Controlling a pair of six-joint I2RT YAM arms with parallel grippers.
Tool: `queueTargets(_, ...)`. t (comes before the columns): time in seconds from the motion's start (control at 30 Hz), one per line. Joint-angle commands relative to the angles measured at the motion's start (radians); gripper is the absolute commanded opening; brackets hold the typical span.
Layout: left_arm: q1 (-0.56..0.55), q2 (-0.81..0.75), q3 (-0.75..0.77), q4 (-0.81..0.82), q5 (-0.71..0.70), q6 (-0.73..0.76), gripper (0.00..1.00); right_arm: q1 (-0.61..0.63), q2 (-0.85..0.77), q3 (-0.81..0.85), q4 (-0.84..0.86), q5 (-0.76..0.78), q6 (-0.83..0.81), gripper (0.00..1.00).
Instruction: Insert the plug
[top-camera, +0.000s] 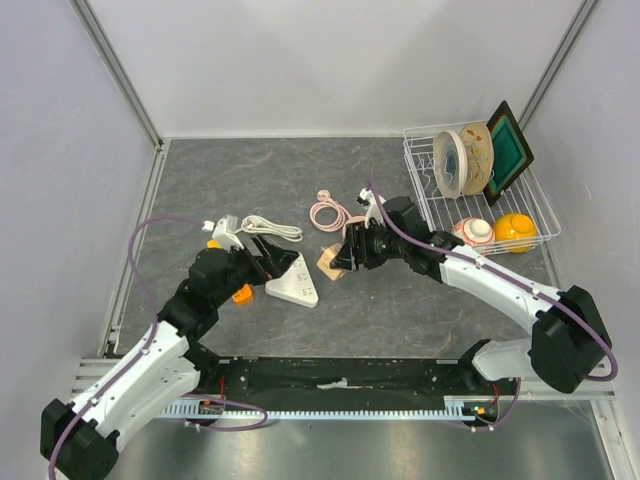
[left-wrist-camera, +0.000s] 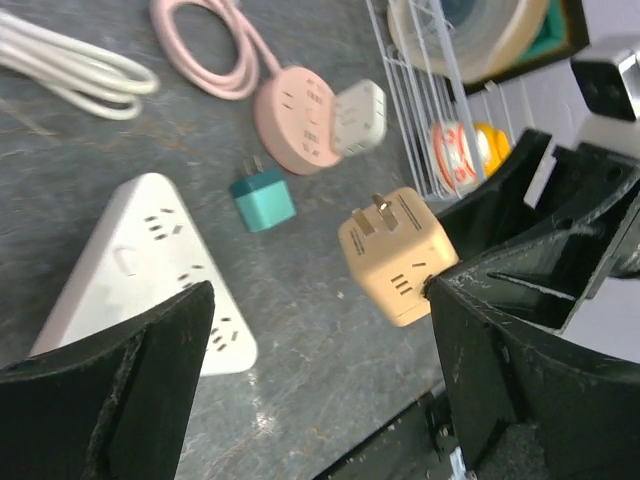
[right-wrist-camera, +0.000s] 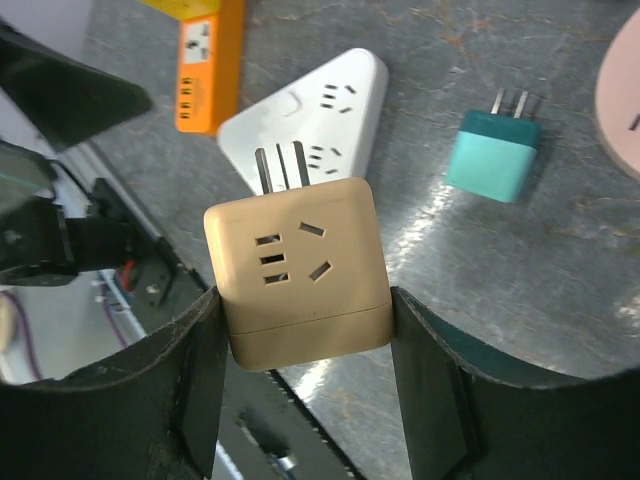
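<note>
My right gripper (right-wrist-camera: 300, 312) is shut on a tan cube plug adapter (right-wrist-camera: 295, 262), its three prongs pointing at the white triangular power strip (right-wrist-camera: 310, 115). In the top view this gripper (top-camera: 345, 255) holds the cube (top-camera: 329, 262) just right of the strip (top-camera: 293, 286). My left gripper (top-camera: 274, 262) is open and empty over the strip's far left corner. In the left wrist view the strip (left-wrist-camera: 140, 260) lies at the left, the held cube (left-wrist-camera: 395, 257) by my right finger (left-wrist-camera: 520, 340).
A teal plug (left-wrist-camera: 262, 198) lies on the table between the strip and a pink round power strip (left-wrist-camera: 295, 105) carrying a white adapter (left-wrist-camera: 358, 118). An orange block (top-camera: 242, 294) sits left of the strip. A white cable (top-camera: 270, 228) lies behind it. A dish rack (top-camera: 480, 190) stands at the right.
</note>
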Motion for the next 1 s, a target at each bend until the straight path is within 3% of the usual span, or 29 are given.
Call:
queueTargets(0.0,0.0,0.098,0.022,0.224,0.224,0.058,0.95,-0.009,-0.073,0.037,0.109,-0.062,0.155,0.0)
queueTargets(0.3,-0.002,0.238,0.066,0.422,0.322,-0.063,0.98,-0.043,-0.144,-0.048,0.318,-0.093,0.398,0.0)
queueTargets(0.57,0.0,0.287,0.002,0.675,0.327,-0.19,1.0,-0.056,-0.138,-0.143,0.545,-0.145,0.605,0.0)
queueTargets(0.9,0.0,0.423,-0.004,0.847,0.346,-0.349,0.97,-0.061,-0.15,-0.186,0.665,-0.142,0.682,0.0)
queueTargets(0.97,0.0,0.457,-0.018,0.944,0.344,-0.388,0.96,-0.06,-0.143,-0.198,0.685,-0.148,0.699,0.0)
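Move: The left hand, empty and wide open, has the beige cube plug in the right fingers about 12 cm to its right, 3 cm ahead and 3 cm lower. From the right hand, those open left fingers are some 12 cm left, 2 cm back and 3 cm higher. On the table, the triangular socket lies 16 cm below the left hand, 2 cm ahead and 2 cm right; the teal plug lies about 7 cm straight ahead of the right hand and 13 cm down. The left hand swings about 8 cm right towards the held beige plug, at first level and then climbing some 6 cm and edging slightly forward, fingers staying wide open while it yaws clockwise and rolls right side up, bringing the fingers around the near side of the plug. Meanwhile the right hand keeps its pinch and lifts the plug about 9 cm, easing a little left towards the left gripper and tilting some 30 degrees so that its downward-slanting fingers come up towards level, facing the left hand. ##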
